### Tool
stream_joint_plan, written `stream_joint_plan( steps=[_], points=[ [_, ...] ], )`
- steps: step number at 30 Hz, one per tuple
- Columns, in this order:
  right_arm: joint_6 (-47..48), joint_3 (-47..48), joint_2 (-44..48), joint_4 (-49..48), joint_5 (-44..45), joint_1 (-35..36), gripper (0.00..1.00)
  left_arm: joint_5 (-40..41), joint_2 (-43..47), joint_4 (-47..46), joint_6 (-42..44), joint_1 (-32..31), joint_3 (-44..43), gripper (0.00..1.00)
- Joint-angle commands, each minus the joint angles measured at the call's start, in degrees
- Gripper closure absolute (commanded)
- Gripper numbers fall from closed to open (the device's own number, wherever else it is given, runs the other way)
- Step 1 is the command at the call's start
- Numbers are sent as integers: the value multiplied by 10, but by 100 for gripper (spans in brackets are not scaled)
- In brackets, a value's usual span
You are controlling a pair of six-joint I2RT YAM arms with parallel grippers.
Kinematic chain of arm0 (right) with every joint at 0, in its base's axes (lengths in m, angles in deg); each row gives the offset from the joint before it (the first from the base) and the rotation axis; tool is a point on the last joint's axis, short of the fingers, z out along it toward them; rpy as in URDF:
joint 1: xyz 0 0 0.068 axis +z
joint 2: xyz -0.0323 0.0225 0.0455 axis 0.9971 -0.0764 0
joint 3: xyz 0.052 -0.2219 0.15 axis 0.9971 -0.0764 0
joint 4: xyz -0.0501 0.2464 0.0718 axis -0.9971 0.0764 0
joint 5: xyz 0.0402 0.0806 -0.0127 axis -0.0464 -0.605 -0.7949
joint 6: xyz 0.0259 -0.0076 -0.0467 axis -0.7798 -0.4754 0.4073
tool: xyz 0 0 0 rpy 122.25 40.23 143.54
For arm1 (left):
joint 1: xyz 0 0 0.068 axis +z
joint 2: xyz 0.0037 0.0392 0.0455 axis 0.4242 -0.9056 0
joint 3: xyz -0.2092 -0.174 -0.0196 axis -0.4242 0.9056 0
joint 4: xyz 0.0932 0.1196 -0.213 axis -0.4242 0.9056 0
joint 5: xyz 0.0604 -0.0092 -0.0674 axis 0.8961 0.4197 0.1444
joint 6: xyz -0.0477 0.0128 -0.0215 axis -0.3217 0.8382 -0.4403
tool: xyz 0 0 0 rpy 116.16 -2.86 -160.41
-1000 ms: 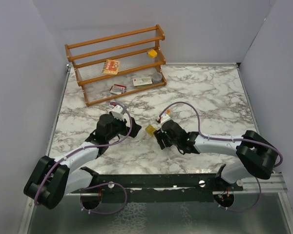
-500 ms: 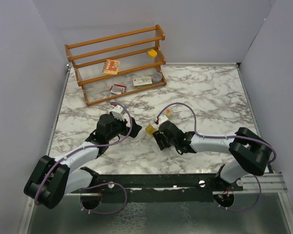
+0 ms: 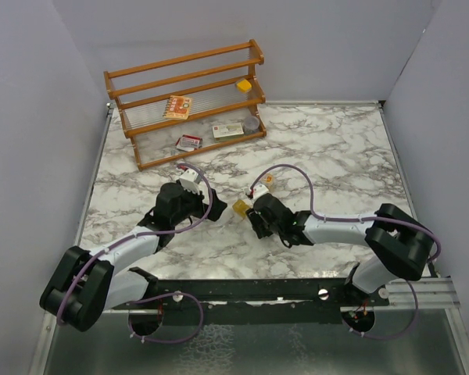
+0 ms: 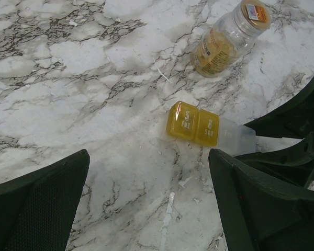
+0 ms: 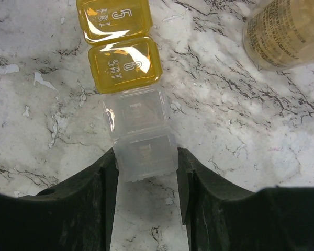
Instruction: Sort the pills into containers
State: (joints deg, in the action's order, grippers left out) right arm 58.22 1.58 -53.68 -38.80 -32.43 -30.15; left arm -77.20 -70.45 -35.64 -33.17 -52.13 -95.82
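Observation:
A pill organiser strip [image 5: 120, 42] lies on the marble, with two yellow lids marked FRI and SAT and two clear cells behind them. My right gripper [image 5: 146, 157] is shut on the clear end cell [image 5: 145, 154], one finger pressed against each side. In the top view the strip [image 3: 240, 206] shows just left of that gripper [image 3: 250, 215]. An amber-tinted jar [image 4: 227, 39] stands upright just beyond the strip [image 4: 193, 123]; the right wrist view catches it [image 5: 288, 31] too. My left gripper [image 4: 148, 157] hangs wide open over bare marble, short of the strip. No pills are in view.
A wooden rack [image 3: 187, 101] stands at the back left. It holds printed card packets [image 3: 177, 106], a round grey tin [image 3: 252, 123] and a small yellow box [image 3: 243, 84]. Grey walls close in the table's left, back and right sides.
My right gripper has come down a little and its jaws have narrowed onto the clear end cell. The left arm has stayed put.

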Motion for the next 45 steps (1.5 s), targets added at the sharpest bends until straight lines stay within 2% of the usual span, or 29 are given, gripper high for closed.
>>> stream_joint_plan(
  steps=[1,6,8,17,26,29,38,45],
  points=[
    [-3,13,-9,-15,9,5,72,-13,-3,-24,-5,-2,-6,1],
    [-3,24,-9,1,8,6,95,-14,-3,-35,-6,-2,0,1],
    [-4,29,-3,8,12,7,99,-20,-3,-44,-7,-1,4,1],
    [6,34,50,33,15,10,99,-83,13,-114,-24,-2,22,1],
    [1,13,119,30,2,11,99,-75,93,-152,-68,-1,46,1],
    [2,8,154,35,-2,11,99,-104,112,-153,-80,-1,38,1],
    [26,4,227,50,-36,11,99,-154,75,-152,-112,-1,-17,1],
    [29,-4,258,53,-32,11,99,-103,84,-150,-151,-1,-17,1]
  ],
)
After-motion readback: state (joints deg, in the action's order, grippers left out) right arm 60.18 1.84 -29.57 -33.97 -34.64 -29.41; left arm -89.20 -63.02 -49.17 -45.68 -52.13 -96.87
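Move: The pill box lies on the table, its clear end already between the right fingers, its middle about 3 cm ahead and 3 cm left of that hand at its height. The pill bottle stands some 9 cm ahead of the right hand, 3 cm to its right, middle 2 cm higher; the open left gripper hovers 4 cm ahead, 11 cm left, 8 cm above. From the left hand the pill box is about 8 cm right, 1 cm back, 8 cm below. The pill box, still pinched by its clear end, is lifted off the table almost straight up by the right hand, about 12 cm, while the wrist tips some 20 degrees so the fingers point less steeply down. The left hand, fingers staying wide open, rises alongside some 11 cm, shifting right and slightly back towards the box's yellow end as its fingers swing up to about level and turn rightward. ##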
